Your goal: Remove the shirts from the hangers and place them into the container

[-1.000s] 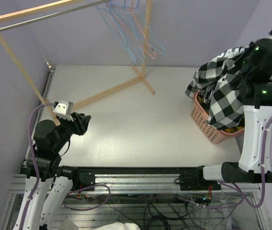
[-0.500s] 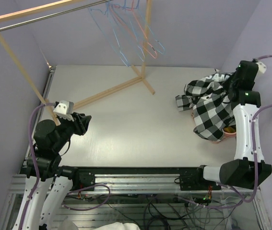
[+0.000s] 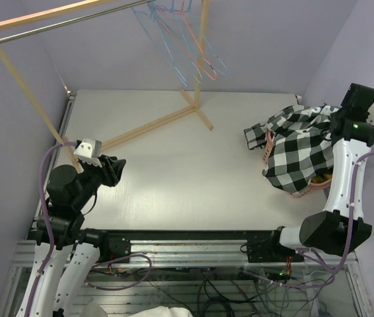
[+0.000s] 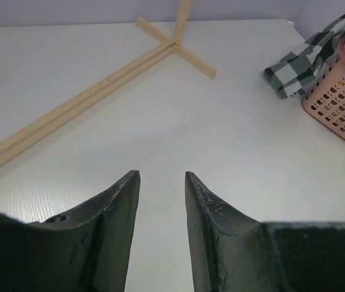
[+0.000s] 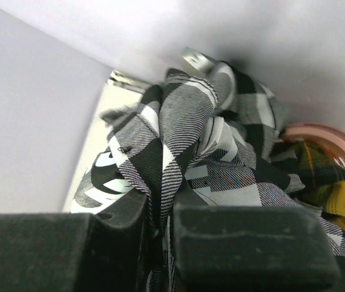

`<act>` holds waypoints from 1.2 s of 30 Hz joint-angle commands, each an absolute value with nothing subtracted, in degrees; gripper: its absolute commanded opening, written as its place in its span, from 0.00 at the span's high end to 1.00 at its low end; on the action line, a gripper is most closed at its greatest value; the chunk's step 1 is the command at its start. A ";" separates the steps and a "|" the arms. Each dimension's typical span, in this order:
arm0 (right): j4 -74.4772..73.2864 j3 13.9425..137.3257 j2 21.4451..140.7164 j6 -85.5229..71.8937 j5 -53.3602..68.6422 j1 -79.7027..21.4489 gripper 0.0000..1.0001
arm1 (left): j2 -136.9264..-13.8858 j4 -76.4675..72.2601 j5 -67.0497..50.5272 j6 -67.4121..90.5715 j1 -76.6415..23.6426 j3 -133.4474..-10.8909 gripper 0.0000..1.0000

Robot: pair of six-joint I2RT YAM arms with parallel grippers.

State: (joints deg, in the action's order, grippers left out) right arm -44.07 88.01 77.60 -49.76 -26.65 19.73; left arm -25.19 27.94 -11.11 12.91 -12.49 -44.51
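Observation:
A black-and-white checked shirt (image 3: pixel 299 148) hangs draped over the pink container (image 3: pixel 266 150) at the table's right edge, one sleeve spilling off its left side. In the right wrist view my right gripper (image 5: pixel 160 204) is shut on a fold of the shirt (image 5: pixel 178 121), just above the container's rim (image 5: pixel 324 131). Light blue and pink hangers (image 3: pixel 183 39) hang bare on the rack's rail at the back. My left gripper (image 3: pixel 111 173) hovers over the near left of the table, open with nothing between its fingers (image 4: pixel 196 201).
The wooden rack's foot (image 3: pixel 154 125) runs diagonally across the back left of the table, also seen as the rack's foot (image 4: pixel 99 91) in the left wrist view. Yellow checked cloth (image 5: pixel 330 176) lies inside the container. Purple walls close in on the right and back.
My right arm has come down from high above the container, lowering the shirt over it, then shifted right. The hangers sway a little. The left arm has not moved.

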 commanded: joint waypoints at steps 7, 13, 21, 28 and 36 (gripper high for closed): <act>-33.10 77.72 71.76 -51.78 -24.55 19.78 1.00 | -25.74 27.54 -10.59 13.26 -13.01 -44.12 0.53; -36.45 68.06 74.32 -57.64 -19.07 19.62 1.00 | -25.71 27.57 -10.37 13.30 -13.18 -44.12 0.53; -38.88 60.22 82.19 -58.53 -16.45 19.29 1.00 | -25.75 27.60 -10.11 13.37 -13.36 -44.12 0.53; -30.45 47.33 81.46 -58.43 -17.81 18.26 1.00 | -26.57 27.60 -10.15 13.42 -13.36 -44.12 0.54; -26.28 44.71 87.51 -55.74 -20.95 15.57 1.00 | -27.44 27.66 -9.99 13.51 -13.36 -44.17 0.54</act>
State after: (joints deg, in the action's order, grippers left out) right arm -22.98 47.55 82.11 -57.87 -19.20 17.61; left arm -27.00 27.97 -11.09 12.91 -12.93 -44.49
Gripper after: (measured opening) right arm 0.052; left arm 0.465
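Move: My right hand holds the bunched black-and-white checkered shirt up beyond the basket's right half. The basket's middle lies about 23 cm below it, 7 cm to its left and 3 cm back, with the yellow plaid shirt already inside. The checkered shirt's loose corner hangs some 22 cm left, 6 cm farther out and 22 cm down. From my idle left hand the basket is roughly 61 cm right, 10 cm ahead and 20 cm below. My right hand lifts the gathered shirt another 3 cm or so, then plunges nearly 30 cm down into the basket area, drifting about 5 cm left and slightly back, towards the basket's middle. The wrist tips the fingers more steeply down, some 25 degrees, and they stay shut on the cloth, the descent easing off at the bottom. ##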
